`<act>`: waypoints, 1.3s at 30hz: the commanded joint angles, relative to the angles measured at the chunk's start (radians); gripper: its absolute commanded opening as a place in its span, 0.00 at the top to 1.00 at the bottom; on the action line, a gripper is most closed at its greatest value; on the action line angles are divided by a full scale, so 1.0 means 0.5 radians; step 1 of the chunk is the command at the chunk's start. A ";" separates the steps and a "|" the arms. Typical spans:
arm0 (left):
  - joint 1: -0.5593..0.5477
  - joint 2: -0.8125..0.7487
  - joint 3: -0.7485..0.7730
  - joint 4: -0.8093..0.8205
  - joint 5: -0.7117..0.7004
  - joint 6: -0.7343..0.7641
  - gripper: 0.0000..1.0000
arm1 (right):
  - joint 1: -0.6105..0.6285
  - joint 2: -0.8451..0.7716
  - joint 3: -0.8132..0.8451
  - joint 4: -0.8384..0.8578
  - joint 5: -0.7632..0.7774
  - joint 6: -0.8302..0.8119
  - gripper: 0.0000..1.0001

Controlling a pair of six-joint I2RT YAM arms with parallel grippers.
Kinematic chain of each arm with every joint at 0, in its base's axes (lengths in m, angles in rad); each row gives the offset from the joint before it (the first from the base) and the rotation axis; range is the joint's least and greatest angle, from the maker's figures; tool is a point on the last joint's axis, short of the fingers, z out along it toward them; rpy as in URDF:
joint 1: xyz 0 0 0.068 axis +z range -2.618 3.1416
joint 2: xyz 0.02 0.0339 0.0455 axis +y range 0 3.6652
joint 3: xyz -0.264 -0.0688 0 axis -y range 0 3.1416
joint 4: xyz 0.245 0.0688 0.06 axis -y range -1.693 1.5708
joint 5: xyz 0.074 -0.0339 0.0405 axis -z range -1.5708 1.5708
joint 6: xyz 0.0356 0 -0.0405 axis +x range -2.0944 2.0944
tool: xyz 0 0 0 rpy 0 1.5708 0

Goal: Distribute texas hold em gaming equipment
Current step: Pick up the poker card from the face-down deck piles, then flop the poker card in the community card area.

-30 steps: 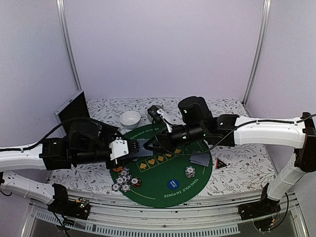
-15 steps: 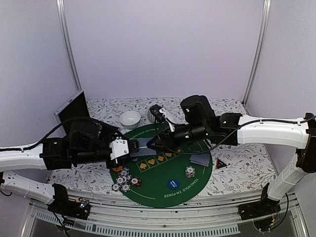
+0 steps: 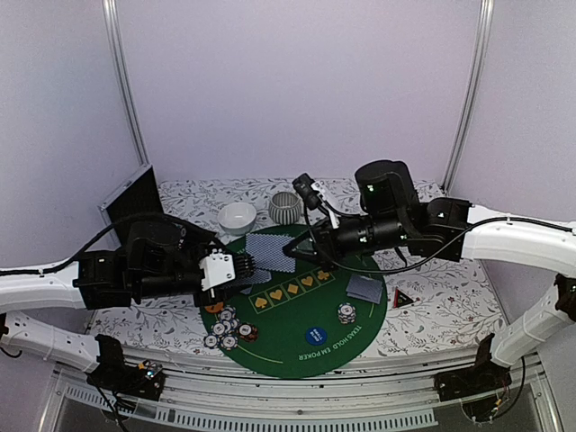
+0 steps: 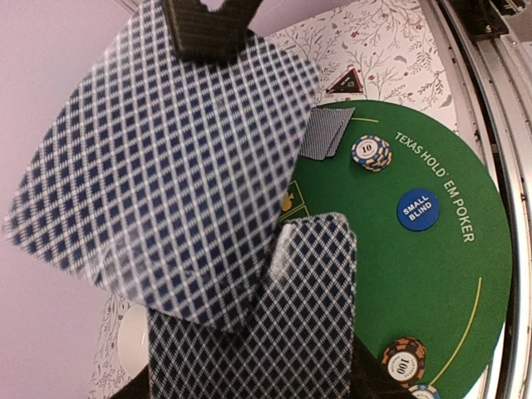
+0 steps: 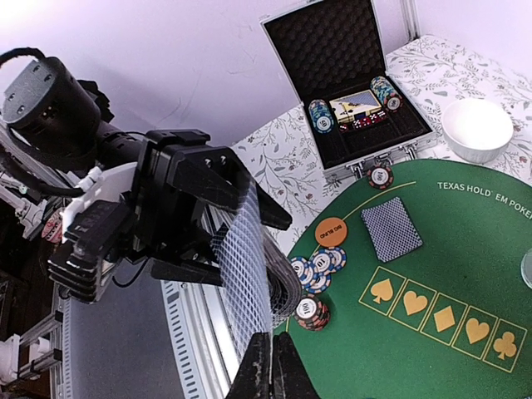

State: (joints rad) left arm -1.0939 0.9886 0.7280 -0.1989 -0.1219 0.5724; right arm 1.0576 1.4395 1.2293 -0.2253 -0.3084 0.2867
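My left gripper [image 3: 239,268] is shut on a deck of blue-diamond-backed cards [image 4: 283,332] above the left side of the green mat [image 3: 297,351]. My right gripper [image 3: 294,255] is shut on one single card [image 3: 268,249], pinched at its edge and lifted just off the deck; in the left wrist view this card [image 4: 166,158] hides much of the scene. In the right wrist view the card [image 5: 249,266] stands edge-on above my shut fingertips [image 5: 287,374]. On the mat lie a small card pile [image 3: 364,288], a chip stack [image 3: 346,312], a blue disc [image 3: 314,337], an orange disc [image 5: 331,232] and clustered chips [image 3: 225,329].
A red-black triangle [image 3: 401,299] lies off the mat's right edge. A white bowl [image 3: 238,217] and a striped grey bowl [image 3: 285,207] stand behind the mat. An open black case [image 5: 349,83] with chips and cards sits at the far left.
My right gripper has closed on one card and drawn back to the right, pulling the card off the deck. The left arm and its deck have stayed put.
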 commanded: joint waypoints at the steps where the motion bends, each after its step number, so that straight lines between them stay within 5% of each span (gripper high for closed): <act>1: 0.033 -0.005 -0.012 0.060 -0.014 0.006 0.50 | -0.017 -0.182 -0.026 -0.069 0.071 -0.020 0.98; 16: 0.100 0.041 0.188 -0.088 -0.189 -0.160 0.49 | -0.196 -0.559 -0.272 -0.216 0.766 -0.214 0.98; 27: 0.226 0.054 0.273 -0.234 -0.530 -0.471 0.49 | -0.097 0.175 0.131 -0.370 1.136 -0.376 0.98; 39: 0.550 -0.106 0.127 -0.208 -0.563 -0.702 0.48 | 0.136 1.067 0.666 -0.320 1.408 -0.828 0.98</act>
State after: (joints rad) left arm -0.8551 0.9630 0.8112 -0.3202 -0.3946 0.2714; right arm 1.0969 1.8614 1.4696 -0.3885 0.3225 -0.0219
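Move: The card in the right gripper is bound for the lone face-down card on the mat, about 14 cm left, 13 cm ahead and 27 cm below. The printed card row lies straight ahead 11 cm, level with that card; the orange big blind is 20 cm left, 7 cm ahead. From the left hand, gripping the deck, the open chip case sits some 25 cm left, 27 cm ahead, 18 cm lower; the bowl about 8 cm left, 34 cm ahead. Keeping its pinch on the single card, the right hand first swings about 10 cm right and up, away from the deck, then curves forward and down and back left over the printed row towards the lone face-down card, ending some 10 cm farther out and 12 cm lower with its fingers tipped steeply down. Meanwhile the left hand keeps its grip on the deck and carries it forward and left towards the chip case, roughly 9 cm each way, swinging about 35 degrees counter-clockwise. ##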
